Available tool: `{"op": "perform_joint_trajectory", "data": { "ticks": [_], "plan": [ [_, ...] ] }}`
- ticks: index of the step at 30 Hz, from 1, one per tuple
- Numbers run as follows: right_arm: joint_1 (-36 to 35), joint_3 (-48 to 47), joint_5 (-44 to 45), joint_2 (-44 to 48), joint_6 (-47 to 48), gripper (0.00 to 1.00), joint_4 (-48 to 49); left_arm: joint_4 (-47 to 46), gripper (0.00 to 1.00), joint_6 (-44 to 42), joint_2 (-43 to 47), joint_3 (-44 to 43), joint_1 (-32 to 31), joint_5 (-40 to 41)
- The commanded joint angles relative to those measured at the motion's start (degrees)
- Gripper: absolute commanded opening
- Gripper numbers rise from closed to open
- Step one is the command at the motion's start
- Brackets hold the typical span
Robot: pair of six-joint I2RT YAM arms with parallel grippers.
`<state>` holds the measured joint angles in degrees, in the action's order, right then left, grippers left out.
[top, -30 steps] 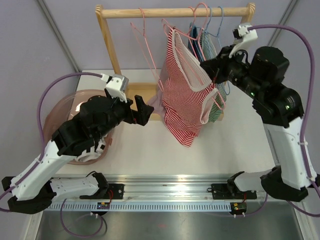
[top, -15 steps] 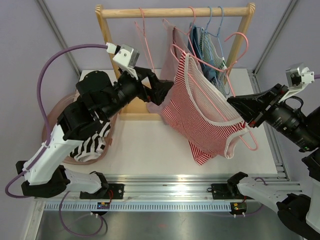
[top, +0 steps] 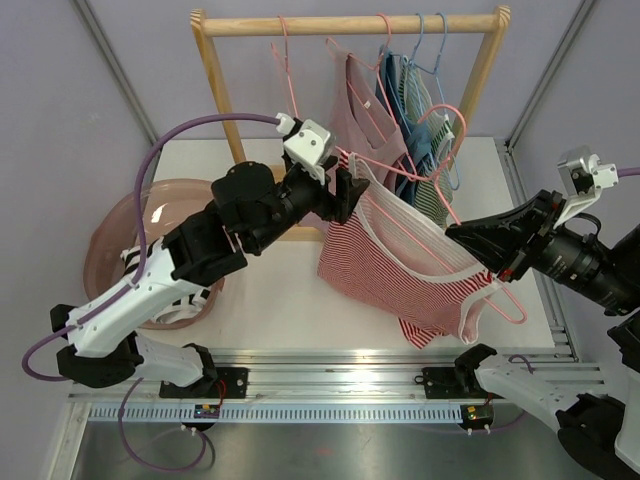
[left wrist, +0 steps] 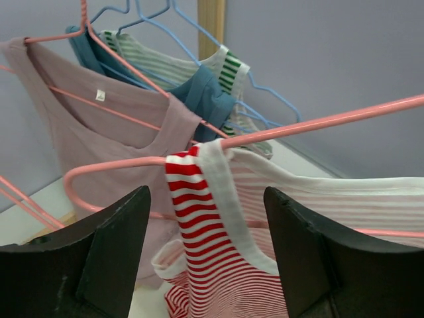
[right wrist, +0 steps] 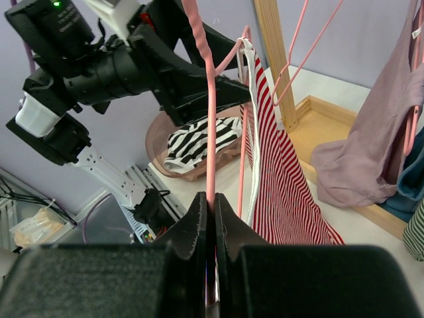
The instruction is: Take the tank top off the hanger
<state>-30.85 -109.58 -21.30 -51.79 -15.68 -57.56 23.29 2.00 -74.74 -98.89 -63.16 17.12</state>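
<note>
The red-and-white striped tank top (top: 400,270) hangs on a pink wire hanger (left wrist: 318,122) held off the rail, tilted down toward the right over the table. My right gripper (top: 455,232) is shut on the hanger's wire (right wrist: 209,132), seen edge-on in the right wrist view. My left gripper (top: 345,195) is at the hanger's upper left end. Its jaws stand open on either side of the top's white-edged strap (left wrist: 199,192), without touching it.
The wooden rack (top: 215,90) at the back carries a mauve top (top: 360,90), blue and green-striped tops (top: 415,100) and a bare pink hanger (top: 290,80). A pink basin (top: 110,230) at the left holds a black-and-white striped garment (top: 175,290).
My right gripper has drawn the hanger and tank top off the rail toward the front right. The left arm has risen to the hanger's left end, its jaws narrowing around the strap.
</note>
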Motion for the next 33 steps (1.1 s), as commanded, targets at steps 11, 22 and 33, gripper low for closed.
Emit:
{"op": "perform_joint_trajectory", "data": {
  "ticks": [11, 22, 33],
  "plan": [
    [0.1, 5.3, -0.4, 1.5, 2.1, 0.00, 3.9, -4.7, 0.21, -1.6, 1.6, 3.4, -0.1, 11.8],
    [0.1, 18.5, -1.5, 9.7, 7.0, 0.00, 7.0, 3.4, 0.00, 7.1, 8.0, 8.9, 4.2, 28.1],
    [0.1, 25.7, -3.3, 17.0, 8.4, 0.00, 14.3, 12.7, 0.00, 19.8, 10.4, 10.2, 14.8, 19.7]
  ]
}}
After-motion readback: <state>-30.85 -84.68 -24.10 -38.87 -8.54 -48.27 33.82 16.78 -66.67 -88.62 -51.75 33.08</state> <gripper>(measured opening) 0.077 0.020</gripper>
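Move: The left hand's open fingers already straddle the red-striped tank top's left shoulder strap, its middle about 2 cm ahead and 1 cm to the right, at nearly finger height. The hanger's left end is some 5 cm ahead and 1 cm left of this hand; the mauve top hangs about 18 cm ahead, 5 cm right and 5 cm lower. From the right hand, already gripping the hanger, that strap is roughly 7 cm ahead and 15 cm left, about level. The left fingers shut on the striped shoulder strap while easing slightly forward and down, then pull it about 12 cm to the left, ending some 5 cm farther forward and 7 cm lower, the hand swinging nearly 30 degrees counter-clockwise. The right hand keeps its pinch on the hanger and sinks about 7 cm. ##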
